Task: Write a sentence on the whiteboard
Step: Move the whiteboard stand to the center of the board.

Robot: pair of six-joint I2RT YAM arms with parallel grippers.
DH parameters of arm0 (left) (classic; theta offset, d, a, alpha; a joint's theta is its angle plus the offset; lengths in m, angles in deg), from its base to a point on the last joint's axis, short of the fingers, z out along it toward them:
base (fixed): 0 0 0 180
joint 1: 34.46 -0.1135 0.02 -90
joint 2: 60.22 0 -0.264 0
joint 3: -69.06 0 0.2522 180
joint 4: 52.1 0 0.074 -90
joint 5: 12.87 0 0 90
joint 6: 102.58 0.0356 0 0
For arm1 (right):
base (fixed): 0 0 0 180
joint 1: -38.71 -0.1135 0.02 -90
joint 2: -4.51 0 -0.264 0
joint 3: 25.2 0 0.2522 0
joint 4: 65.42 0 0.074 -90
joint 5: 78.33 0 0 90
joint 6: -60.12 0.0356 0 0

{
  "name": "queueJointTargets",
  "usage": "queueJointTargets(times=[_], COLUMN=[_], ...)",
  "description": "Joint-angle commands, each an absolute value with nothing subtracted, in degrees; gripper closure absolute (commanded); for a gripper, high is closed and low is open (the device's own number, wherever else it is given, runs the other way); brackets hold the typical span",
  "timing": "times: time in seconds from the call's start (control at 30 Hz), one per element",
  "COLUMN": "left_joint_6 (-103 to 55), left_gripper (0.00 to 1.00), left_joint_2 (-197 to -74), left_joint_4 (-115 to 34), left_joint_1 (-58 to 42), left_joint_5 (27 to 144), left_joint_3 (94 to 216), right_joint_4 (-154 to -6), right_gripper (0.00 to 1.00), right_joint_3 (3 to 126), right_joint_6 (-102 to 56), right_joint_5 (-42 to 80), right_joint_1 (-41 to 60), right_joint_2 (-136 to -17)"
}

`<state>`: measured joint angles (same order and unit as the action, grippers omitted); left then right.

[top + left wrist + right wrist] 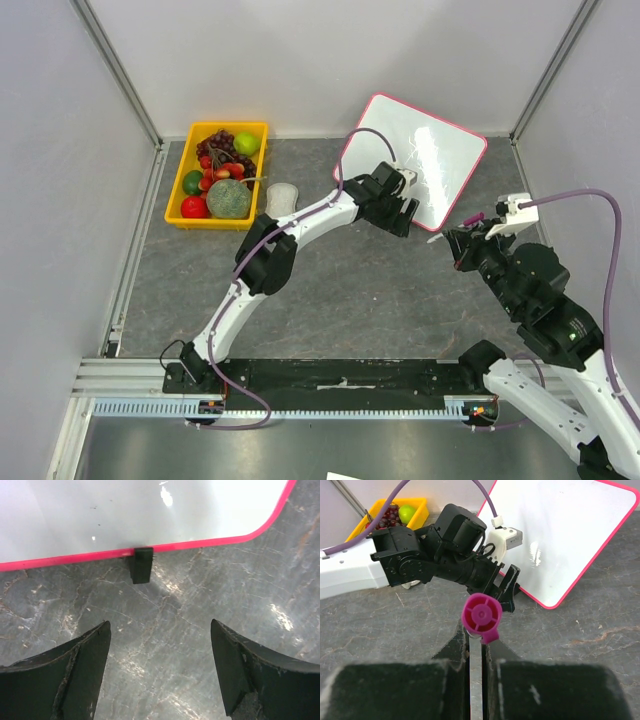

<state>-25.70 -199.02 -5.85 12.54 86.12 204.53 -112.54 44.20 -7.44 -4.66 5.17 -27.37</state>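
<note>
The whiteboard (440,140), white with a pink-red frame, lies tilted at the back right of the table. I cannot make out the sentence; only faint glare streaks show on the glossy face. My left gripper (404,216) is open and empty at the board's near-left edge. In the left wrist view it (160,622) hovers over bare table just short of the frame and one black foot (141,564). My right gripper (476,635) is shut on a marker with a magenta end (481,614). It stands off the board's near corner (436,226), apart from the whiteboard (560,535).
A yellow basket (231,126) of fruit stands at the back left, with a small whitish object (282,197) beside it. Grey walls close in the table on three sides. The left arm (270,250) stretches diagonally across the middle.
</note>
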Motion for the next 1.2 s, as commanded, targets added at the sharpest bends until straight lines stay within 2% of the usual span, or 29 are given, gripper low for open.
queueJointTargets(times=[0.0,0.27,0.63,0.83,0.93,1.03,1.1,1.17], left_joint_6=[-22.07,-23.3,-24.27,-23.22,-22.6,-20.85,-19.7,-19.0], left_gripper=[0.15,0.19,0.37,0.55,0.76,0.93,0.98,0.98], left_joint_2=[-202.24,-207.69,-211.47,-212.71,-212.18,-210.43,-208.76,-206.83], left_joint_4=[-4.06,-4.76,-7.92,-9.16,-9.16,-9.33,-10.03,-11.0], left_joint_1=[12.38,12.39,12.39,12.47,12.47,12.65,12.91,13.0], left_joint_5=[82.84,82.4,80.29,80.29,80.47,79.94,78.89,77.66], left_joint_3=[209.55,215.09,218.35,218.35,217.39,214.75,211.25,207.12], right_joint_4=[-112.84,-112.84,-113.02,-113.28,-113.37,-113.63,-113.72,-113.54], right_gripper=[1.0,1.0,1.0,1.0,1.0,1.0,1.0,1.0], right_joint_3=[46.3,46.57,46.39,46.3,46.22,46.21,46.3,46.3], right_joint_6=[-8.25,-8.34,-8.78,-8.87,-8.87,-8.78,-8.61,-8.43], right_joint_5=[-6.61,-7.14,-7.84,-7.93,-7.84,-7.66,-7.75,-7.58], right_joint_1=[5.23,5.23,5.23,5.23,5.23,5.23,5.31,5.23], right_joint_2=[-26.17,-26.16,-26.6,-27.13,-27.31,-27.57,-27.66,-27.83])
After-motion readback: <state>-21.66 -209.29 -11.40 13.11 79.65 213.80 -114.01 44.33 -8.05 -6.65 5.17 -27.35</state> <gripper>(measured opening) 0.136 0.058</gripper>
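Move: The black stand clip on the whiteboard's near edge is about 4 cm ahead of the left hand, 2 cm to its right and 3 cm below it. The other clip is some 6 cm farther out and 11 cm left of the first one. The board's middle lies about 19 cm ahead of the left hand and 5 cm right. From the right hand, still holding the marker, the near clip lies roughly 21 cm ahead, 3 cm left and 30 cm down. The left fingers shut on the black stand clip and pinch it from both sides just under the pink edge. To get there, the open hand first sinks about 3 cm while easing forward, then slides forward and to the right almost level, some 4 cm forward in all. The fingers narrow gradually before snapping nearly shut, and the fingertips tip up by almost 10 degrees. ##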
